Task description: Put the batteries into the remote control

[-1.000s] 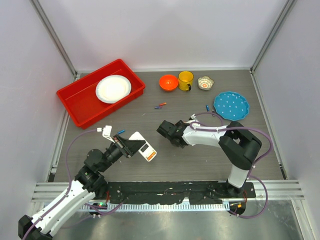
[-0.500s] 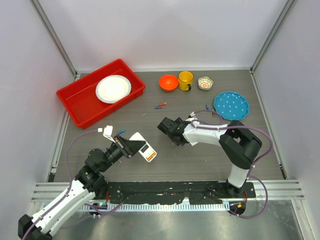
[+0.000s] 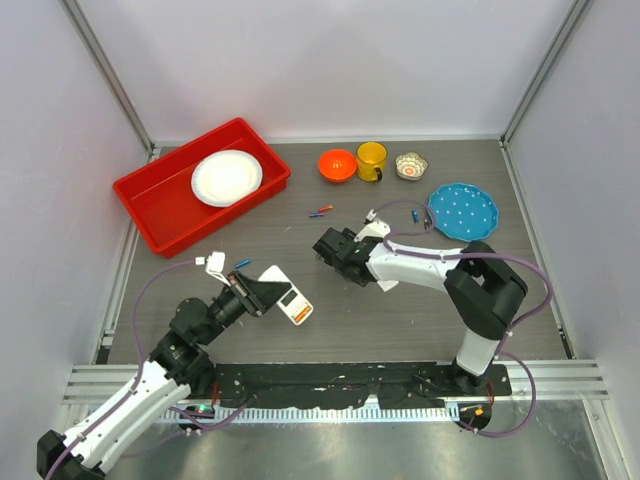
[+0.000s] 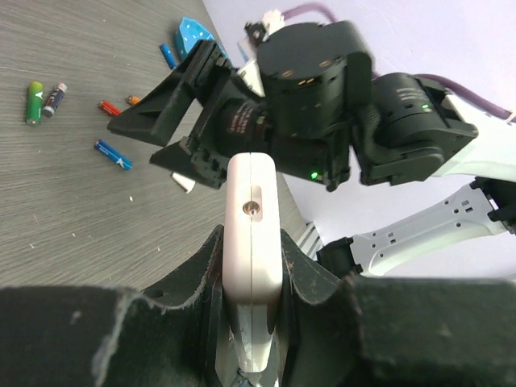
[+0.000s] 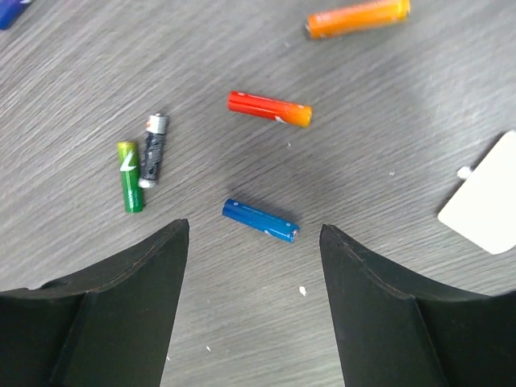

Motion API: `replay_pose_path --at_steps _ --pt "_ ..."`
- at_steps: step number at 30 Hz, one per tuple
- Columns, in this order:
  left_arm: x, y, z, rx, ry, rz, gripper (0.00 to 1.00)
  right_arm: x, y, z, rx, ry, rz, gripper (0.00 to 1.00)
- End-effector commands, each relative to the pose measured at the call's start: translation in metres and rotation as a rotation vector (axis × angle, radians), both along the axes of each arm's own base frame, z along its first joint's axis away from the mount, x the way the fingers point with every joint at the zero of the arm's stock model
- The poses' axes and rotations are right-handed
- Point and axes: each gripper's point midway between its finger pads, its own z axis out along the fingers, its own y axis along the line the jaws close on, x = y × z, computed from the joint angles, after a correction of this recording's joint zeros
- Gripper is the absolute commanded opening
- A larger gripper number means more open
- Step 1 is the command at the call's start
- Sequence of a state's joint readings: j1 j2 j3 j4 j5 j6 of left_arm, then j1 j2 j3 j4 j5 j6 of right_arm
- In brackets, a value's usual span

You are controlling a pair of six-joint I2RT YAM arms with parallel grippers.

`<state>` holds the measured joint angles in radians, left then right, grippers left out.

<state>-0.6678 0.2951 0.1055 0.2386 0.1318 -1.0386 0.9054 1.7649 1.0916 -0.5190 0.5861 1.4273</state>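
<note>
My left gripper [image 4: 252,242] is shut on the white remote control [image 4: 253,193], held edge-on between the fingers. From above, the remote control [image 3: 290,301] shows its orange panel at the end away from the left gripper [image 3: 264,293]. My right gripper [image 5: 255,232] is open above the table, with nothing between its fingers. Just beyond its tips lies a blue battery [image 5: 260,220]. Farther off lie a red battery [image 5: 269,108], an orange one [image 5: 359,18] and a green one [image 5: 129,176] beside a dark one [image 5: 153,149]. From above, the right gripper [image 3: 324,243] sits just short of the batteries [image 3: 320,211].
A small white cover piece [image 5: 488,214] lies right of the right gripper. A red bin [image 3: 160,210] with a white plate stands at the back left. An orange bowl [image 3: 337,164], a yellow mug [image 3: 371,159], a small patterned bowl [image 3: 410,165] and a blue plate [image 3: 462,210] line the back right.
The right gripper has opened wider and shifted slightly away from me, toward the batteries. The left arm has held still with the remote control.
</note>
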Motion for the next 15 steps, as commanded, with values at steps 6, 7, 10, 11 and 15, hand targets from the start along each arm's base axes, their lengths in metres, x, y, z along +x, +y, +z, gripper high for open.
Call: replay_pose_path --at_steps 6,7,10,11,15 --pt "-0.002 0.003 0.011 -0.011 -0.045 0.008 0.0 0.017 0.009 0.071 -0.293 -0.111 0.772 0.61" --pt "-0.002 0.003 0.011 -0.01 -0.049 0.007 0.0 0.017 0.009 0.067 -0.324 -0.092 0.865 0.54" --pt "-0.003 0.003 0.013 -0.015 -0.056 0.002 0.0 0.018 0.007 0.054 -0.382 -0.039 1.0 0.45" --pt "-0.003 0.003 0.013 -0.017 -0.059 -0.001 0.0 0.018 0.008 0.052 -0.381 -0.039 1.026 0.45" --pt "-0.005 0.001 0.014 -0.017 -0.059 -0.015 0.0 0.022 0.012 0.045 -0.39 -0.032 1.091 0.45"
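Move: The blue battery lies almost straight under the right hand, about 1 cm ahead and some 3 cm below the empty, open fingers, its length running from finger to finger. Around that hand at table height: red battery about 6 cm ahead and 3 right, green one 6 ahead and 6 left, black one 7 ahead and 4 left, white cover 2 back and 11 right. From the left hand the blue battery is roughly 13 cm ahead, 12 right and 18 below. The right hand lifts clear above the blue battery by about 5.5 cm, rolling roughly 50 degrees counter-clockwise around its forward-and-down pointing fingers while these draw partly together on nothing, so that the battery comes to lie lengthwise along the gap. With the turn still running it edges a couple of centimetres forward and begins to sink again, by 1.5 cm, staying over the battery and touching nothing. ##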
